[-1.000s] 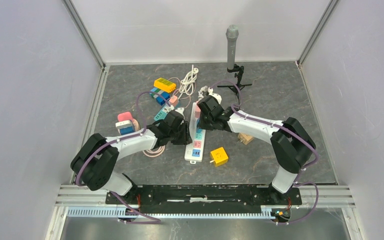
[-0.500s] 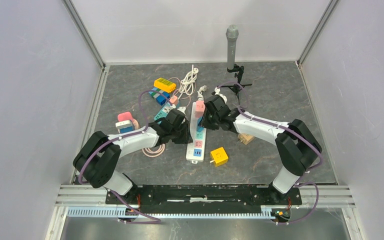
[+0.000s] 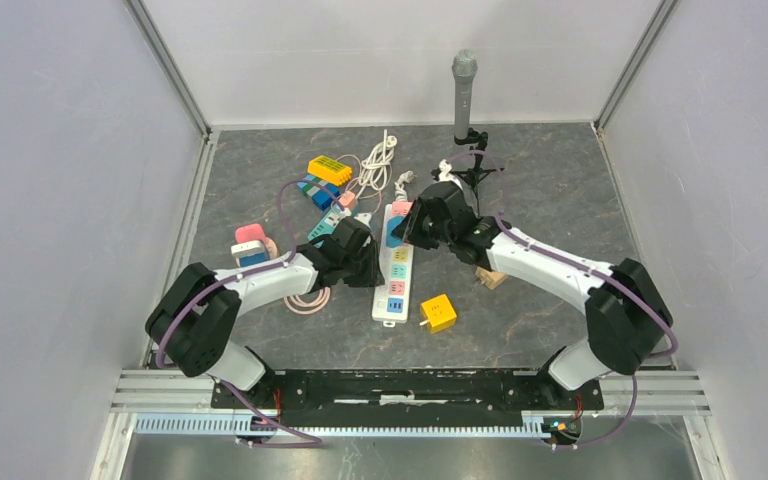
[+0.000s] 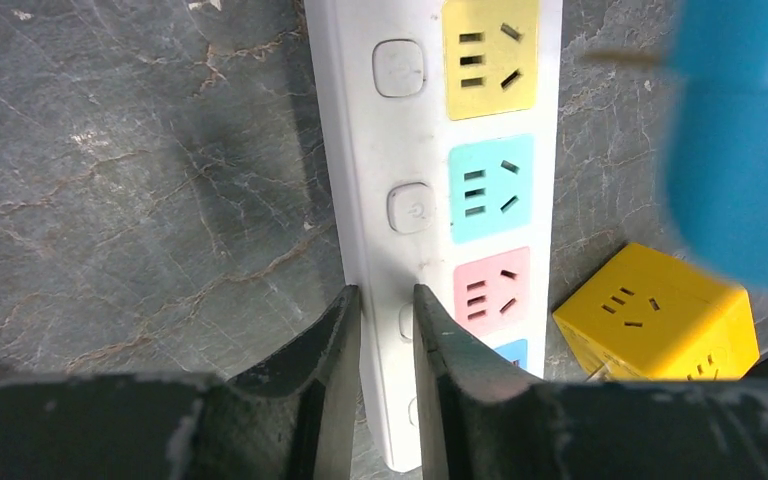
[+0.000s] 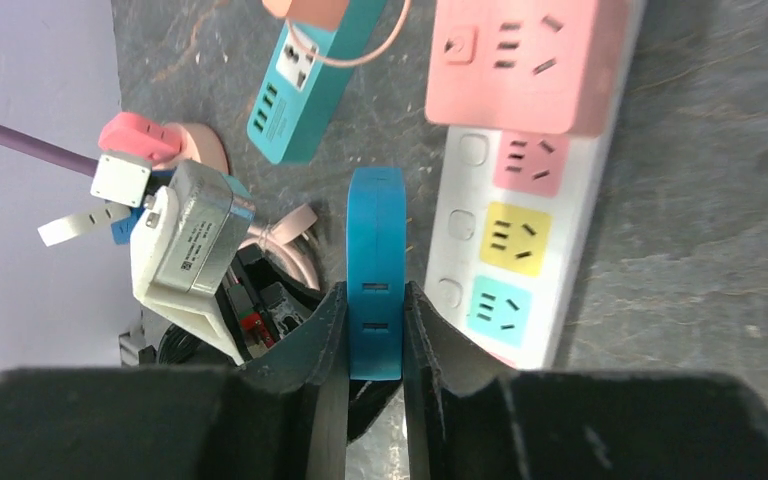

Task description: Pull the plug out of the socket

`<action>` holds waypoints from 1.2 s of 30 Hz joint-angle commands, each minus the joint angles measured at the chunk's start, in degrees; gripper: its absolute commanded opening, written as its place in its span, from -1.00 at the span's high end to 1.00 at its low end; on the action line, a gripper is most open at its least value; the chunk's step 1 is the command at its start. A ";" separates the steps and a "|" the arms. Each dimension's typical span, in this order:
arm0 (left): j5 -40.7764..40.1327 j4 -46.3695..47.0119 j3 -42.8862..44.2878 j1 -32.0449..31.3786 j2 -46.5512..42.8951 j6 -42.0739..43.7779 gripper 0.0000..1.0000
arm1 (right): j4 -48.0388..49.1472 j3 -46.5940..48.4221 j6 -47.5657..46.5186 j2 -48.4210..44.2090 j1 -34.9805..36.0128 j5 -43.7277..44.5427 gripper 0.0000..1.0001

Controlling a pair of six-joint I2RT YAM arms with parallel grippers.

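A white socket strip (image 3: pixel 392 285) with coloured outlets lies in the middle of the floor, and it fills the left wrist view (image 4: pixel 430 130). My left gripper (image 4: pixel 387 300) pinches the strip's left edge near its pink outlet. In the top view, that left gripper (image 3: pixel 372 268) sits at the strip's left side. A flat blue plug (image 5: pixel 375 250) is clamped between the fingers of my right gripper (image 5: pixel 374 300). The plug hangs clear above the strip, off its outlets. The blue plug (image 3: pixel 395 232) hovers over the strip's upper half, and its prongs show in the left wrist view (image 4: pixel 745 150).
A pink adapter (image 5: pixel 520 60) sits plugged in at the strip's far end. A yellow cube socket (image 3: pixel 438 312) lies right of the strip's near end. A teal strip (image 5: pixel 305 90), other adapters and coiled cables lie to the left. A microphone stand (image 3: pixel 463 95) rises behind, beside a wooden block (image 3: pixel 491 276).
My right gripper has risen with the blue plug, taking it off the strip. My left gripper's jaws have narrowed onto the strip's left edge.
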 commanded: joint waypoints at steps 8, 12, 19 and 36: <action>-1.95 -4.88 5.95 0.04 -8.38 6.11 -0.10 | 0.08 -6.89 -15.03 -15.72 -7.31 6.65 1.00; -4.28 -6.10 8.29 0.03 -11.81 8.19 -0.30 | 0.33 -8.72 -21.40 -15.10 -14.59 -1.88 1.00; -9.77 -8.27 8.08 0.13 -20.52 11.37 -0.84 | -4.03 -4.50 -34.72 -5.44 -23.99 -21.38 1.00; -14.87 -10.06 2.99 2.15 -26.16 11.43 -1.00 | -7.03 0.35 -41.64 8.60 -30.24 -26.74 0.28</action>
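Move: The right hand already holds the blue plug clear of the socket; the bare table spot it is taken to lies about 15 cm right, 4 cm ahead and 10 cm below. From that hand the pink plug is some 8 cm ahead and 2 cm left, the wooden plug 24 cm right and 4 cm back, the yellow plug 10 cm right and 15 cm back. The left hand is at the socket's left edge, its middle about 4 cm ahead, 4 cm right and 2 cm below. Right hand carries the blue plug 15 cm right, then down; left opens wide, lifting 13 cm off the socket. ##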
